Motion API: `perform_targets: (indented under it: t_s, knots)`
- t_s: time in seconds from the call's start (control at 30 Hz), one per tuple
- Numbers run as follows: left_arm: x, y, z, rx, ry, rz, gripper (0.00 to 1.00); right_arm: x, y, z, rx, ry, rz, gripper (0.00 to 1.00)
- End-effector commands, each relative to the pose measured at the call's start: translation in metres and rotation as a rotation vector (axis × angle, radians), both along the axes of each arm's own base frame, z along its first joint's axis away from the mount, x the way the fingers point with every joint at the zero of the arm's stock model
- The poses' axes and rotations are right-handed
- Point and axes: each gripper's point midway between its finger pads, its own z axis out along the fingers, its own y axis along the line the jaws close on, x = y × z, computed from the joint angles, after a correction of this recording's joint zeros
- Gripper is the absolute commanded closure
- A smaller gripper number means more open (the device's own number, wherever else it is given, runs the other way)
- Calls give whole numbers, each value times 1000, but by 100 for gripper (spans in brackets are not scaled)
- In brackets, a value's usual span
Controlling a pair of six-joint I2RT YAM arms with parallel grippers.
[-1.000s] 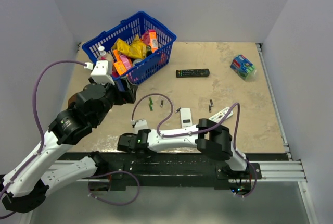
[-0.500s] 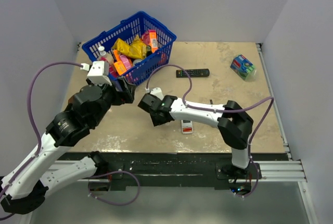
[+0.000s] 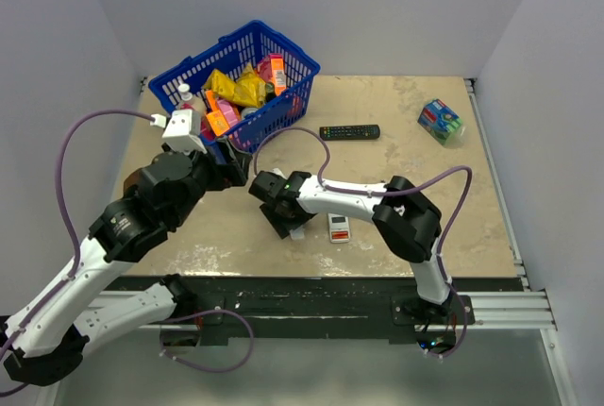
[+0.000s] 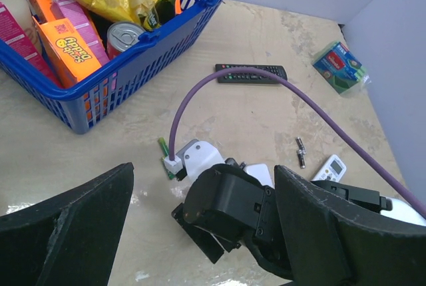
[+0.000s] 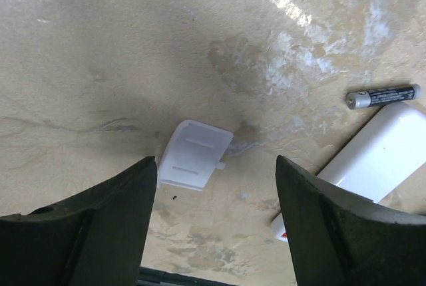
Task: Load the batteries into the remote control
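The remote control (image 3: 339,228), small and white with a red panel, lies near the table's front; in the right wrist view its white body (image 5: 373,158) sits just right of the jaws. A small white battery cover (image 5: 194,153) lies flat on the table between the fingers of my right gripper (image 5: 214,159), untouched; the gripper (image 3: 286,224) is open and empty. One dark battery (image 5: 383,96) rests beside the remote. A green battery (image 4: 163,147) and two dark ones (image 4: 301,151) lie farther back. My left gripper (image 4: 203,167) hovers wide open above the right wrist, near the basket (image 3: 231,165).
A blue basket (image 3: 276,113) full of groceries stands at the back left. A long black remote (image 3: 349,131) lies mid-table, a sponge pack (image 3: 441,121) at the back right. A white remote with grey buttons (image 4: 329,166) lies partly hidden by the right arm. The right arm's purple cable (image 4: 200,90) arcs over the table.
The right arm swung from the table's near edge out to the middle left, then drew slightly nearer, stopping over the white cover. The left arm hardly moved.
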Motion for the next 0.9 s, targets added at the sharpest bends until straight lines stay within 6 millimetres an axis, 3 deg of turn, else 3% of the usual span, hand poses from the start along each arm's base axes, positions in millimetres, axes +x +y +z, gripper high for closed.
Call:
perform_targets:
  t_s: [0.0, 0.2, 0.27, 0.4, 0.73, 0.87]
  knots:
    - [4, -4, 8, -57, -15, 18, 10, 6, 8, 29, 43, -24, -15, 29]
    - [6, -8, 7, -68, -8, 19, 10, -10, 31, 35, 205, 59, -91, 55]
    - [7, -9, 6, -69, -6, 18, 10, -15, 35, 29, 229, 86, -114, 58]
    - [9, -12, 6, -75, -6, 16, 10, -16, 33, 18, 231, 95, -157, 68]
    - [12, -15, 4, -67, 1, 13, 10, -15, 25, 1, 203, 81, -196, 81]
    - [12, -19, 2, -74, -1, -2, 10, -9, 21, 12, 214, 43, -210, 100]
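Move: The white battery cover lies loose under the open right gripper, about 2 cm below the hand point and 1 cm to its left. The white remote's middle is some 4 cm ahead and 9 cm to the right of that hand; a loose silver battery at the remote's far-left corner is about 8 cm ahead and 6 cm right. From the left gripper the cover lies roughly level fore-and-aft, 12 cm to the right and 32 cm below. Lift the right gripper barely a centimetre clear of the battery cover and carry it left and back about 2 cm each way, shutting the wide-open, empty fingers as you go. Turn the wrist some 10 degrees clockwise, swing the tips slightly back and left, then sink nearly 2 cm so the closed tips come down right at the cover's near-left edge. ##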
